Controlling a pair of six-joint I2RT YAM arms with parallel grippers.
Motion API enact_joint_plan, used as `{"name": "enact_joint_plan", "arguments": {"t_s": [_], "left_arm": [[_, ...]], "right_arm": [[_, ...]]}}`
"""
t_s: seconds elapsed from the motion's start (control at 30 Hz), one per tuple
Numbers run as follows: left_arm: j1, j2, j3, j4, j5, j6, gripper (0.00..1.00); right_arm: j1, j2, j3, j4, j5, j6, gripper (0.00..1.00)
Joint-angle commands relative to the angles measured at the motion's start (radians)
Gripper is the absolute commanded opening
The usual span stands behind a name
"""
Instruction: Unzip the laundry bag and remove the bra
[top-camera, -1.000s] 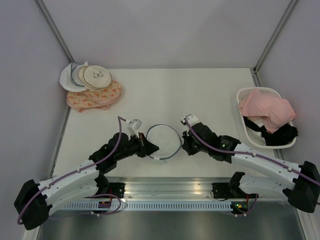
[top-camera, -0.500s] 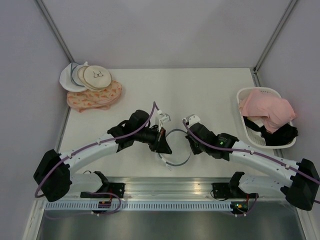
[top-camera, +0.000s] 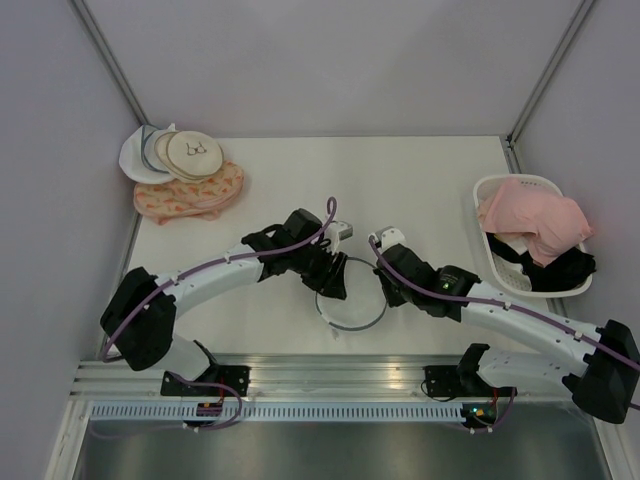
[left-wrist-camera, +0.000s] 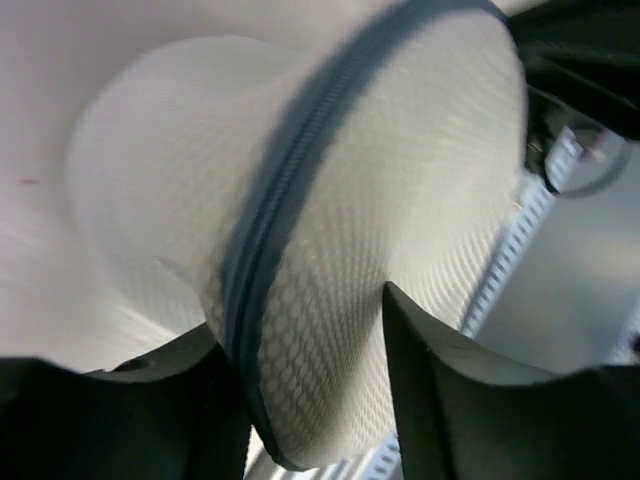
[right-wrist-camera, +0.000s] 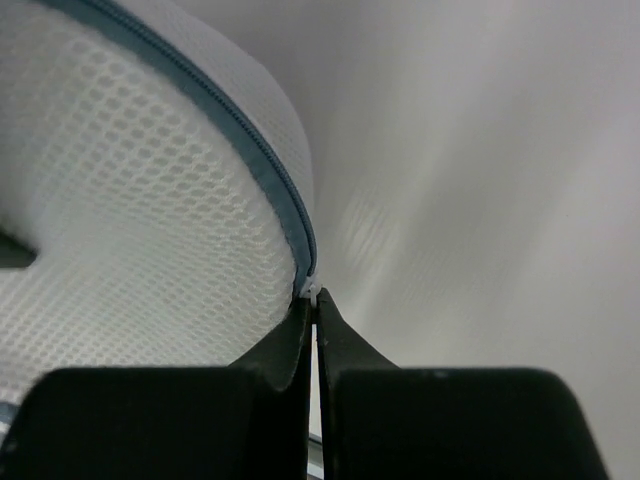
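The laundry bag (top-camera: 352, 306), a round white mesh pouch with a grey-blue zipper (right-wrist-camera: 268, 172) round its rim, lies near the table's front middle. My left gripper (top-camera: 337, 283) is over its far-left rim. In the left wrist view the jaws stand apart, and the bag's zippered edge (left-wrist-camera: 290, 180) rises between the fingers (left-wrist-camera: 440, 390). My right gripper (top-camera: 384, 291) is at the bag's right rim. In the right wrist view it is shut (right-wrist-camera: 315, 300) on the zippered rim. The bra is hidden.
A white basket (top-camera: 487, 190) at the right edge holds a pink garment (top-camera: 535, 225) and a black one (top-camera: 562, 270). Stacked cream and white discs (top-camera: 175, 152) and a pink patterned round bag (top-camera: 190, 196) lie at the back left. The metal rail (top-camera: 330, 378) runs along the front.
My left arm swung right, from the bag's left side to over its rim, and its jaws came apart. The bag slid right and nearer. The right gripper stayed shut at the rim.
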Motion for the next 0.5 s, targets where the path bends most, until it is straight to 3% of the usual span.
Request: {"name": "enact_joint_plan", "arguments": {"t_s": [0.0,0.2,0.3,0.47], "left_arm": [[0.021,-0.032,0.059,0.019,-0.323,-0.063,0.57],[0.022,-0.223,-0.024,0.032,-0.649,-0.241,0.75],[0.022,-0.325,-0.110,0.027,-0.704,-0.319,0.83],[0.019,-0.532,-0.257,0.036,-0.634,-0.409,0.90]], "right_arm": [[0.002,-0.025,0.006,0.064,-0.033,0.033,0.00],[0.002,-0.025,0.003,0.005,0.017,0.144,0.00],[0.003,-0.021,-0.015,-0.021,-0.053,0.203,0.00],[0.034,-0.054,-0.090,0.052,-0.251,0.223,0.00]]}}
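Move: The laundry bag sits right at my left fingers, its round face's middle about 4 cm to the right, 1 cm back and some 3 cm lower; the rim's left part lies between or close under them. A white tab at the zip hangs roughly 9 cm back and 5 cm lower than my left hand. From my right hand, which already pinches the rim's right side, the bag's middle is about 10 cm left and 1 cm ahead, some 3 cm lower. I back my left hand off the bag's rim in a quick arc, first forward, then left and up, ending some 11 cm off, while its fingers spread from half open to nearly wide and the wrist swings about 40 degrees counter-clockwise. My right hand keeps its pinch on the rim and eases about 2 cm back and slightly left, rolling a little. ##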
